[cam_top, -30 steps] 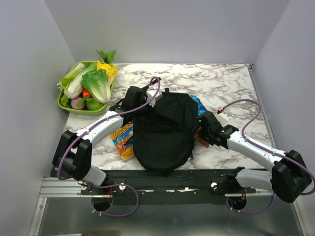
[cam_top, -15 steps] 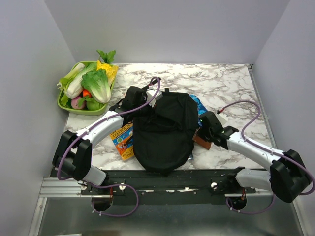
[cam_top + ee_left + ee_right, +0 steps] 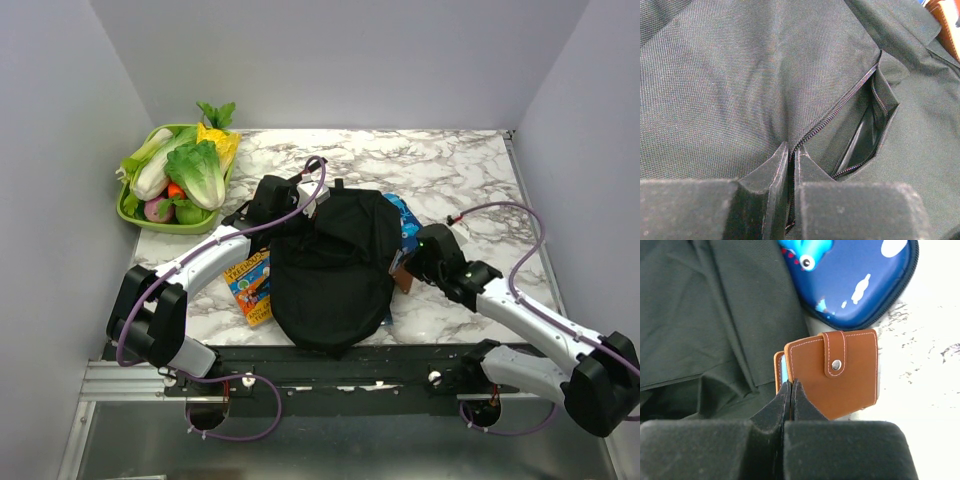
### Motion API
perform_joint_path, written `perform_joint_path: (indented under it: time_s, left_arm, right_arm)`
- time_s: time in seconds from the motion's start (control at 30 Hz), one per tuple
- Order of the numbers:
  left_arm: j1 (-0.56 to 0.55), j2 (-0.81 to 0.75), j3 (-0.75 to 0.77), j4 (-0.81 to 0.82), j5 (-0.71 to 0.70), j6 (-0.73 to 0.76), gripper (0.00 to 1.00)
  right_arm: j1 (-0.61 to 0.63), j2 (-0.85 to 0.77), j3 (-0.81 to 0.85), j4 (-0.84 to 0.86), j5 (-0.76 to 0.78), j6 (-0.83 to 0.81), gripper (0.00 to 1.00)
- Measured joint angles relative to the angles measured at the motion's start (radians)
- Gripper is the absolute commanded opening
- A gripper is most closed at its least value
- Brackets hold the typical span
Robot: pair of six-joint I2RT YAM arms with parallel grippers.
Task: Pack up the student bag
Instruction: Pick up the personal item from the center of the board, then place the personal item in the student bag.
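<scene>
The student bag (image 3: 330, 270), black and floppy, lies at the table's near middle. My left gripper (image 3: 308, 212) is on its far half, in from the left edge. In the left wrist view that gripper (image 3: 791, 150) is shut on the bag's zipper seam, beside a gaping pocket opening (image 3: 865, 135). My right gripper (image 3: 410, 262) is at the bag's right edge. In the right wrist view it (image 3: 791, 385) is shut on the left edge of a brown leather wallet (image 3: 850, 375) with a snap strap. The wallet (image 3: 402, 277) hangs against the bag's fabric (image 3: 715, 315).
A blue patterned glasses case (image 3: 403, 215) (image 3: 855, 280) lies right of the bag, just beyond the wallet. A colourful book (image 3: 250, 285) lies left of the bag. A green tray (image 3: 135, 215) of vegetables stands at the back left. Grey walls close in three sides.
My right gripper has shut on the wallet and drawn it up against the bag's right edge. The right forearm has swung outward. The left arm has not moved.
</scene>
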Motion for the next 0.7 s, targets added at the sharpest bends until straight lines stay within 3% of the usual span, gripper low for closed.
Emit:
perform_joint_path:
  time_s: [0.33, 0.57, 0.7]
  left_arm:
    - [0.000, 0.000, 0.000, 0.000, -0.001, -0.001, 0.15]
    - [0.000, 0.000, 0.000, 0.002, 0.000, -0.023, 0.15]
    - [0.000, 0.000, -0.004, 0.007, 0.000, -0.034, 0.13]
  right_arm:
    - [0.000, -0.098, 0.165, 0.017, -0.066, -0.141, 0.01]
    - [0.061, 0.006, 0.330, 0.108, -0.183, -0.270, 0.01]
    - [0.117, 0.059, 0.343, 0.202, -0.240, -0.287, 0.01]
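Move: The right hand already has the brown wallet clear of the board. The bag's opening, where the wallet is bound, lies about 14 cm to its left and 6 cm ahead, near its own height. The pencil case is some 10 cm ahead and 4 cm lower; the left gripper is about 22 cm left, 8 cm ahead and 3 cm higher. From the left hand, the opening's middle is some 8 cm to the right, level ahead. Keeping the wallet pinched by its edge, the right hand climbs about 17 cm, steeply at first, then swings left some 11 cm until the wallet is above the bag, the fingers tipping upward and turning counter-clockwise by about 25 degrees. The left hand stays still, its fingertips still holding the zipped edge of the opening. ##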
